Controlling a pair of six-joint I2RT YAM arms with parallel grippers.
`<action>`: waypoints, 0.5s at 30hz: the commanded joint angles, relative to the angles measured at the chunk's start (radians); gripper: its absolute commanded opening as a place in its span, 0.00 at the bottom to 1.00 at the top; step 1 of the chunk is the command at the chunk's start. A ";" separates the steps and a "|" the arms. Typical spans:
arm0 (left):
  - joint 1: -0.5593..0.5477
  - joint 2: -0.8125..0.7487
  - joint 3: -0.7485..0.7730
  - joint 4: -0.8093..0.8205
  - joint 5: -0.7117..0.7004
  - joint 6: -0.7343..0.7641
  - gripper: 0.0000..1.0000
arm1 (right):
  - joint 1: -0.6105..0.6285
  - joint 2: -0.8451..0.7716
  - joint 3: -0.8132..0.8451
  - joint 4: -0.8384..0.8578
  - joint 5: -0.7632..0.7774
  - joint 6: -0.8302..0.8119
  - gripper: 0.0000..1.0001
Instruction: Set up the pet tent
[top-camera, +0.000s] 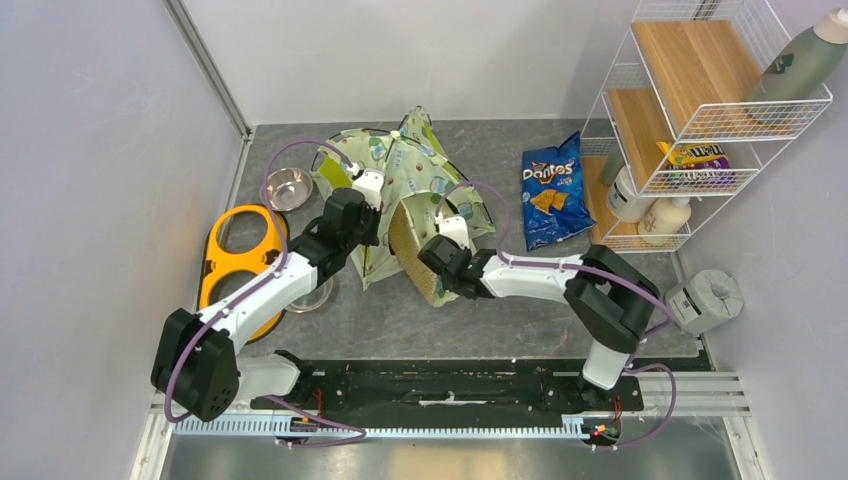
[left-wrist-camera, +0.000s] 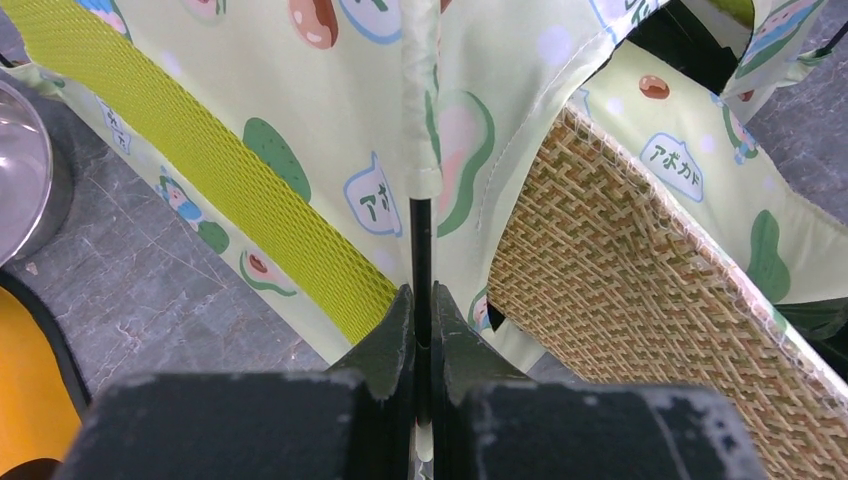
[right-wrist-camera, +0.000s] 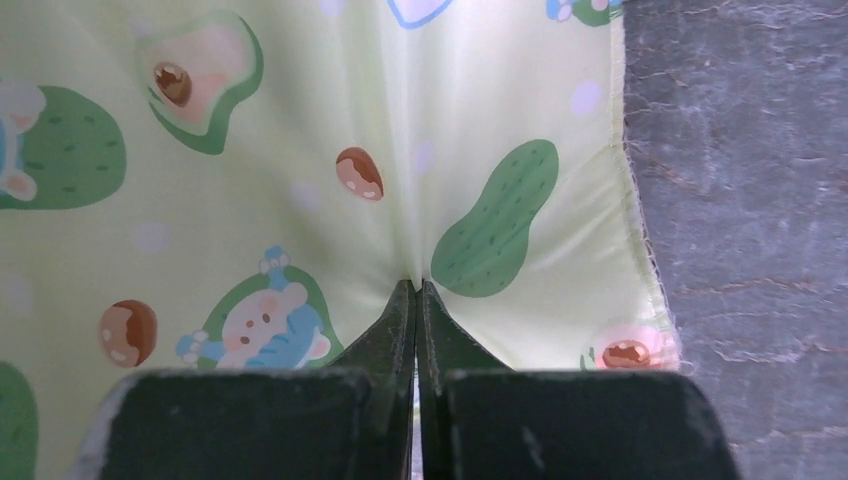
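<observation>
The pet tent (top-camera: 405, 165) lies half-collapsed at the middle back of the table, its cream avocado-print fabric and lime mesh panel (left-wrist-camera: 250, 200) slack. My left gripper (top-camera: 368, 186) is at its left side. In the left wrist view it (left-wrist-camera: 421, 300) is shut on a thin black pole (left-wrist-camera: 421, 245) that comes out of a fabric sleeve. A flat pad with a woven tan underside (top-camera: 412, 250) leans tilted against the tent's front; it also shows in the left wrist view (left-wrist-camera: 640, 290). My right gripper (top-camera: 455, 232) (right-wrist-camera: 417, 287) is shut on avocado-print fabric (right-wrist-camera: 300, 150); I cannot tell whether it is tent or pad.
A steel bowl (top-camera: 288, 188) and a yellow two-ring bowl holder (top-camera: 240, 255) lie left of the tent, with another bowl (top-camera: 312, 295) under the left arm. A Doritos bag (top-camera: 553, 190) lies to the right. A white wire shelf (top-camera: 700, 110) stands at back right. A grey roll (top-camera: 710, 298) sits at the right edge.
</observation>
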 joint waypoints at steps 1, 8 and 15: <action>-0.016 0.001 -0.015 -0.094 0.032 0.047 0.02 | -0.013 -0.111 -0.014 -0.066 0.026 -0.038 0.00; -0.017 0.011 0.000 -0.102 0.046 0.054 0.02 | -0.070 -0.215 0.043 -0.062 -0.041 -0.061 0.00; -0.017 0.013 0.007 -0.117 0.138 0.054 0.02 | -0.120 -0.139 0.110 0.024 -0.057 -0.104 0.00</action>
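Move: The right hand already pinches the mat near its near-right corner, low over the table; the tent mouth it is bound for lies about 12 cm ahead, level left to right and some 5 cm higher. The woven flap stands about 5 cm ahead and 5 cm to its left, and the chips bag about 18 cm ahead and 21 cm to its right. From the left hand, the mouth is roughly 7 cm ahead, 13 cm right and 6 cm lower. Fingers still shut on the printed cloth of the mat, the right hand hoists that end mostly straight up by about 6 to 7 cm, easing some 2 cm to the right as it goes and then, in the second half, bending forward about 2 cm towards the tent mouth with only a slight tilt of the wrist. The left hand practically stays in place, keeping its closed grip on the black tent pole at the tent's near left side, so the frame is held while the mat is raised. ##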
